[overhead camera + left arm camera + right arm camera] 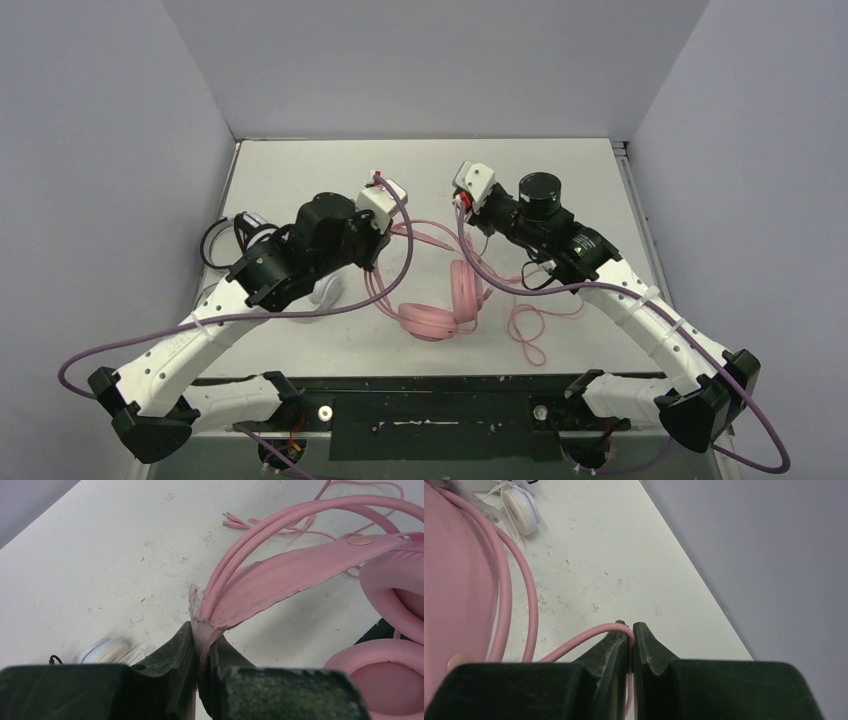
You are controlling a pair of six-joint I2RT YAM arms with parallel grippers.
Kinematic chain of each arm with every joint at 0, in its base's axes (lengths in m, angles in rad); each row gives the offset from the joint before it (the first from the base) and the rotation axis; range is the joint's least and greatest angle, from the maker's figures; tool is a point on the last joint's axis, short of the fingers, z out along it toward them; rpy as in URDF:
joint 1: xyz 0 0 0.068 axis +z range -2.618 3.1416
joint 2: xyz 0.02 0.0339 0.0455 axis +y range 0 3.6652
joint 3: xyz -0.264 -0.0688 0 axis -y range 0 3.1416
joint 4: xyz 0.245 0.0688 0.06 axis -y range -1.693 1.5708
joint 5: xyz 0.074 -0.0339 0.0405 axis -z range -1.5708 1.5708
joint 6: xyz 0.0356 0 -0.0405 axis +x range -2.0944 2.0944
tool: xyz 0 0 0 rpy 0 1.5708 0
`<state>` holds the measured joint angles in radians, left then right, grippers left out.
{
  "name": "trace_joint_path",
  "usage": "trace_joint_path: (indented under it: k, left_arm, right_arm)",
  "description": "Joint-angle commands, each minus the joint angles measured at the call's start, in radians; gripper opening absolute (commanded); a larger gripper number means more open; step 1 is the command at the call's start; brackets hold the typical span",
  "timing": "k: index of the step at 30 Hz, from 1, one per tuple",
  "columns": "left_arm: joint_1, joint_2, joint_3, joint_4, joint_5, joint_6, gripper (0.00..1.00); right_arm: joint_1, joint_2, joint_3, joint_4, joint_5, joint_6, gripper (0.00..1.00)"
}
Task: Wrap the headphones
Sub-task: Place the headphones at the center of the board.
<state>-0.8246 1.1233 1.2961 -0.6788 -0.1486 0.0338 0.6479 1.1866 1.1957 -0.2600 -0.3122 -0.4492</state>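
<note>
The pink headphones hang over mid-table, ear cups toward the near edge. My left gripper is shut on the torn middle of their padded headband, with the cups to its right. My right gripper is shut on the pink cable, which curves off to the left beside the headband. More of that cable lies in loose loops right of the cups, and its plugs rest on the table. A white headset and a black-and-white one sit under my left arm.
The white table is closed in by grey walls on the left, back and right. A white ear cup lies just left of my left fingers. Purple arm cables hang across the middle above the headphones.
</note>
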Motion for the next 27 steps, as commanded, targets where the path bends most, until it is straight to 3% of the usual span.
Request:
trace_joint_path:
  k: [1, 4, 7, 13, 18, 27]
  left_arm:
    - [-0.003, -0.068, 0.034, 0.100, 0.143, -0.076, 0.00]
    - [-0.003, -0.074, 0.052, 0.141, 0.222, -0.173, 0.00]
    - [-0.003, -0.094, 0.060, 0.199, 0.308, -0.248, 0.00]
    - [-0.001, -0.126, 0.079, 0.278, 0.376, -0.352, 0.00]
    - [0.002, -0.141, 0.080, 0.303, 0.331, -0.455, 0.00]
    - [0.009, -0.140, 0.101, 0.366, 0.252, -0.675, 0.00]
  right_arm:
    - [-0.002, 0.008, -0.022, 0.104, -0.072, 0.038, 0.03]
    - [-0.011, -0.017, -0.109, 0.207, -0.110, 0.088, 0.06]
    - [-0.046, -0.079, -0.217, 0.388, -0.160, 0.152, 0.16]
    - [-0.222, -0.124, -0.364, 0.685, -0.404, 0.360, 0.24]
    - [-0.366, -0.083, -0.438, 0.981, -0.599, 0.628, 0.29]
    - [-0.376, 0.047, -0.459, 1.233, -0.689, 0.831, 0.34]
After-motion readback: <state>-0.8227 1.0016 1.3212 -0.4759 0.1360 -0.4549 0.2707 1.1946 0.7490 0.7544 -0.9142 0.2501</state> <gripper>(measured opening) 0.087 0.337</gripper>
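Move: The pink headphones already hang by their headband from the left hand; their middle is some 8 cm right of it, 4 cm back and 5 cm lower. The board's centre is about 15 cm ahead, 8 cm right and 30 cm below that hand, the white headphones 14 cm left, 6 cm ahead, 28 cm below. From the right hand, pinching the pink cable, the pink headphones' middle is 5 cm left, 9 cm back, 8 cm lower. The pink headphones are lifted in the left hand's kept grip on the headband, up about 10 cm, back 5 and right 4, while that wrist rolls some 35 degrees, raising its right side. The right hand unpinches the cable, opening about a third; it first dips 4 cm and eases slightly left, then swings right and climbs back, its fingertips tipping up. ##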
